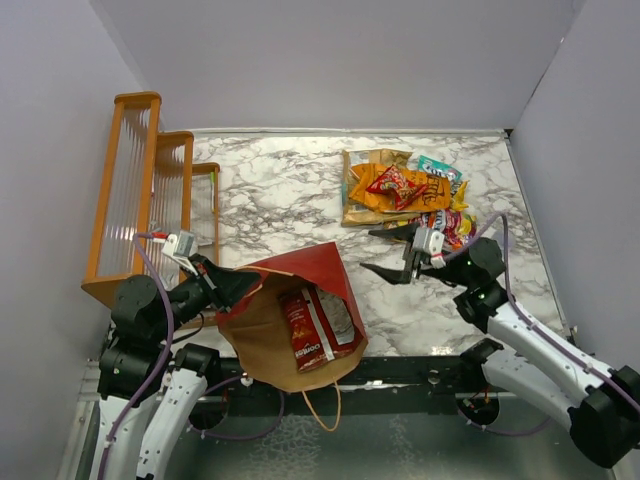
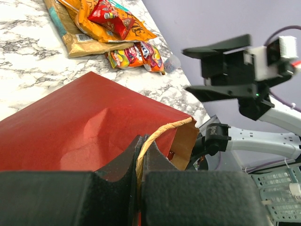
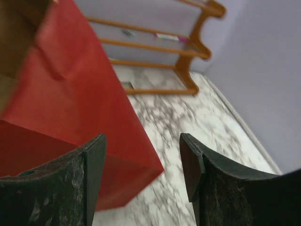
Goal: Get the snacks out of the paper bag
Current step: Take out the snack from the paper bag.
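The paper bag (image 1: pixel 300 275) lies on its side near the front, mouth toward me, dark red outside and brown inside. A dark red packet (image 1: pixel 304 331) shows inside it. My left gripper (image 1: pixel 236 286) is shut on the bag's twisted tan handle (image 2: pixel 162 132), holding the mouth up. My right gripper (image 1: pixel 392 252) hangs open and empty just right of the bag (image 3: pixel 70 94), over the marble. Behind it is a pile of snacks: an orange-brown chip bag (image 1: pixel 372 200), a red packet (image 1: pixel 397 185), a teal-white pouch (image 1: pixel 440 168) and candy packs (image 1: pixel 452 226).
An orange wooden rack (image 1: pixel 140 190) stands along the left wall, also in the right wrist view (image 3: pixel 188 52). Purple walls close in the marble table (image 1: pixel 280 190) at the back and both sides. The bag's other handle (image 1: pixel 322 408) dangles over the front edge.
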Motion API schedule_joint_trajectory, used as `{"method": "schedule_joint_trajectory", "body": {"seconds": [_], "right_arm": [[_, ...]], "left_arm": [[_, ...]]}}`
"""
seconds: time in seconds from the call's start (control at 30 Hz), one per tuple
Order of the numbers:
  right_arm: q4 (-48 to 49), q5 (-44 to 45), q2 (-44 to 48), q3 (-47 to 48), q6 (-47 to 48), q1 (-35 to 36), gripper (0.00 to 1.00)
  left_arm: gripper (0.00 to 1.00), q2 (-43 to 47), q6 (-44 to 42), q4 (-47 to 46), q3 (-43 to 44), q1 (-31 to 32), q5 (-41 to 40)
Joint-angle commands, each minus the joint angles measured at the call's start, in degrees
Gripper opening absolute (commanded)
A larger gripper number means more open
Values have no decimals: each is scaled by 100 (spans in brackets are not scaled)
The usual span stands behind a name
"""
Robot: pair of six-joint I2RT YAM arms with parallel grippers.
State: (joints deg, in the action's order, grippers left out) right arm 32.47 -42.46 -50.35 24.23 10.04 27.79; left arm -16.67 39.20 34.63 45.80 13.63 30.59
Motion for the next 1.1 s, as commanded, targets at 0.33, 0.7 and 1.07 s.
{"method": "schedule_joint_trajectory", "body": {"seconds": [0.33, 0.7, 1.07], "right_arm": [[-2044, -1509, 396, 1343, 1923, 2539, 63], [-3271, 2540, -1536, 2039, 3176, 6097, 64], [-4189, 4562, -2510, 2204, 2904, 6643, 62]], "left_arm": [[0, -45, 45, -272, -69, 15, 61], [0, -56, 15, -197, -43, 17, 39], [0, -58, -59, -102, -21, 17, -6]]}}
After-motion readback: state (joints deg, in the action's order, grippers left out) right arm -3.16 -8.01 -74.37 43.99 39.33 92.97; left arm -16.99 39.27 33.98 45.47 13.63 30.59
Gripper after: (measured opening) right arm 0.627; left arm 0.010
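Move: The last red snack lies inside the paper bag, about 14 cm back of my right hand, 12 cm to its left and 16 cm lower. The bag's loose handle loop hangs some 22 cm farther back than that snack, about level with it sideways. The small red snack on the pile is 25 cm ahead and 10 cm right of my right hand. From my left hand, the red snack in the bag is roughly 8 cm back, 12 cm right and 20 cm down. I swing my open right hand back about 27 cm and some 14 cm left, arching up roughly 7 cm before plunging about 18 cm to the bag's mouth, with a short forward turn at the end towards the red snack. The wrist swings counter-clockwise and tips the fingers down to the left; they stay open. My left hand stays put, still pinching the bag's cord handle. ##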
